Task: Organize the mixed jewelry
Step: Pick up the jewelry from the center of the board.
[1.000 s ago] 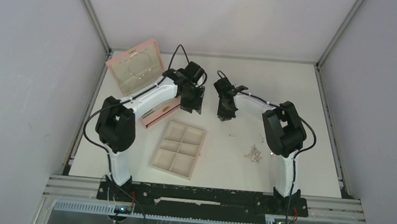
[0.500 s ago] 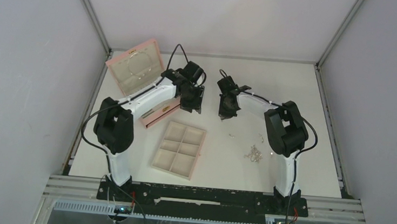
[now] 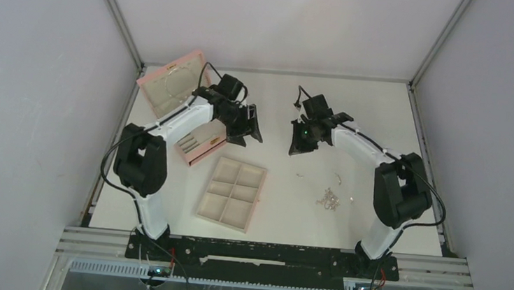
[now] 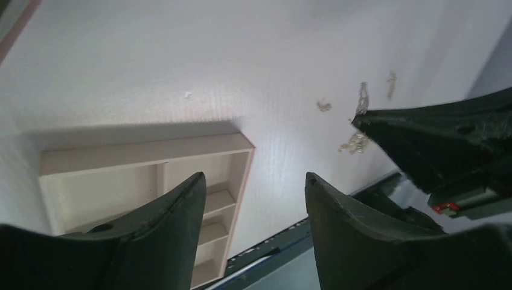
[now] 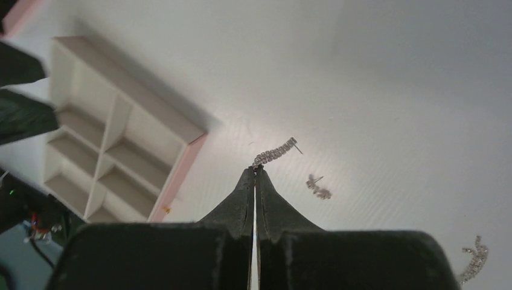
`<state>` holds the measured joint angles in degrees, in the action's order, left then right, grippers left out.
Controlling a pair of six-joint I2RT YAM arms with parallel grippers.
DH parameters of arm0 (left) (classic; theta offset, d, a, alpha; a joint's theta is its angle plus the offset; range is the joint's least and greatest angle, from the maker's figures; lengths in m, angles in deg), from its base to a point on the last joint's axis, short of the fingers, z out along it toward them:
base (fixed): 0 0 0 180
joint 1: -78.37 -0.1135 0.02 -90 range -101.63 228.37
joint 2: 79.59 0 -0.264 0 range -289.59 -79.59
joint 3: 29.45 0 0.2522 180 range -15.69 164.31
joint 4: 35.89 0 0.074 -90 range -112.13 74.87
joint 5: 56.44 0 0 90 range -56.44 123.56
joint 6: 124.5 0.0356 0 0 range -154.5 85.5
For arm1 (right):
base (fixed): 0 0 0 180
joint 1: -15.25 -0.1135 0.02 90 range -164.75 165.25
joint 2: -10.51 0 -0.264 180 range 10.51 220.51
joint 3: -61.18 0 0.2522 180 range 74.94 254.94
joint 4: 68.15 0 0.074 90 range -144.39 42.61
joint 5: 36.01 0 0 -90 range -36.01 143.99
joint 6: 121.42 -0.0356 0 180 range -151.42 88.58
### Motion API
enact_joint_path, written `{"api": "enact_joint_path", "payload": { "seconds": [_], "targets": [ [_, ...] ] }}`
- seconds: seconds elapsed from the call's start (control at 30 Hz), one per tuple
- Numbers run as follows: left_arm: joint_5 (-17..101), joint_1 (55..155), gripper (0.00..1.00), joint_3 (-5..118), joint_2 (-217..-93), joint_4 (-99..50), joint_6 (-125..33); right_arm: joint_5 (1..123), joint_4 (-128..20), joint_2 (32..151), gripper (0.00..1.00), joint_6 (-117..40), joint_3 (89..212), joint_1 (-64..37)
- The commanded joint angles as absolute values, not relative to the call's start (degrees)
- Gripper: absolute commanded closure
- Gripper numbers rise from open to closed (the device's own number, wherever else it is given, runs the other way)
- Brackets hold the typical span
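My right gripper (image 5: 254, 171) is shut on one end of a short sparkling silver earring (image 5: 275, 152), which sticks out past the fingertips above the table. The same gripper (image 3: 299, 147) hovers right of centre in the top view. More of the mixed jewelry lies on the white table: a small earring (image 5: 317, 187), a curved strip (image 5: 474, 260) and a loose pile (image 3: 329, 199). My left gripper (image 4: 253, 181) is open with nothing between its fingers, over the beige tray's (image 4: 145, 156) far corner. It hangs (image 3: 249, 127) beside the pink box.
The pink quilted box (image 3: 199, 143) sits at back left with its lid (image 3: 174, 86) laid open behind it. The beige six-compartment tray (image 3: 232, 193) lies in front of centre. Grey walls enclose the table on three sides.
The right gripper closed on the earring and rose, moving right and back. The left gripper opened wider and turned, uncovering part of the pink box.
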<state>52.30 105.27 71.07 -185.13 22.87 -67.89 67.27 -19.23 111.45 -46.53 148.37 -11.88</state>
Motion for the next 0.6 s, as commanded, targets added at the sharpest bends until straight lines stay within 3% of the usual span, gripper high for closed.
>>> {"api": "enact_joint_path", "payload": {
  "seconds": [0.0,0.33,0.43,0.57],
  "targets": [
    [66.99,104.22,0.31,70.85,-183.98,18.39,-75.11,74.64,-19.25,106.27,1.00,-41.50,149.14,-12.67],
    [72.95,103.42,0.14,66.75,-181.18,15.88,-82.66,81.56,-14.18,99.17,1.00,-35.66,148.29,-13.33],
    [74.27,102.93,0.12,63.06,-178.14,12.10,-84.15,83.88,-15.15,95.79,1.00,-32.34,145.27,-14.47],
    [73.78,103.18,0.00,58.76,-172.91,9.66,-83.52,82.68,-19.28,89.33,1.00,-26.67,138.69,-16.83]
  ]
}}
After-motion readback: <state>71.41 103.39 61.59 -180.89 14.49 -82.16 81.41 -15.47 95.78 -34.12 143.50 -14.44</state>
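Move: About 12 cm to the left hand's right, roughly 1 cm nearer the base and 4 cm lower, hangs the jewelry piece in the right fingertips; the tray lies some 11 cm back, 5 left and 10 below the left hand. From the right hand, the open left gripper is 12 cm left, 1 ahead, 4 up; a small earring lies 2 cm back, 3 right, 7 below, and the jewelry pile 10 back, 12 right. Carrying the jewelry piece in its still-shut fingertips, the right hand climbs about 7 cm while drawing back nearly as far and slightly left, turning some 20 degrees counter-clockwise. The left hand comes to meet it, going right and up, then back, a few centimetres in all; its fingers spread from about two-thirds to nearly full opening and tip rightward and back, not yet touching the piece. ##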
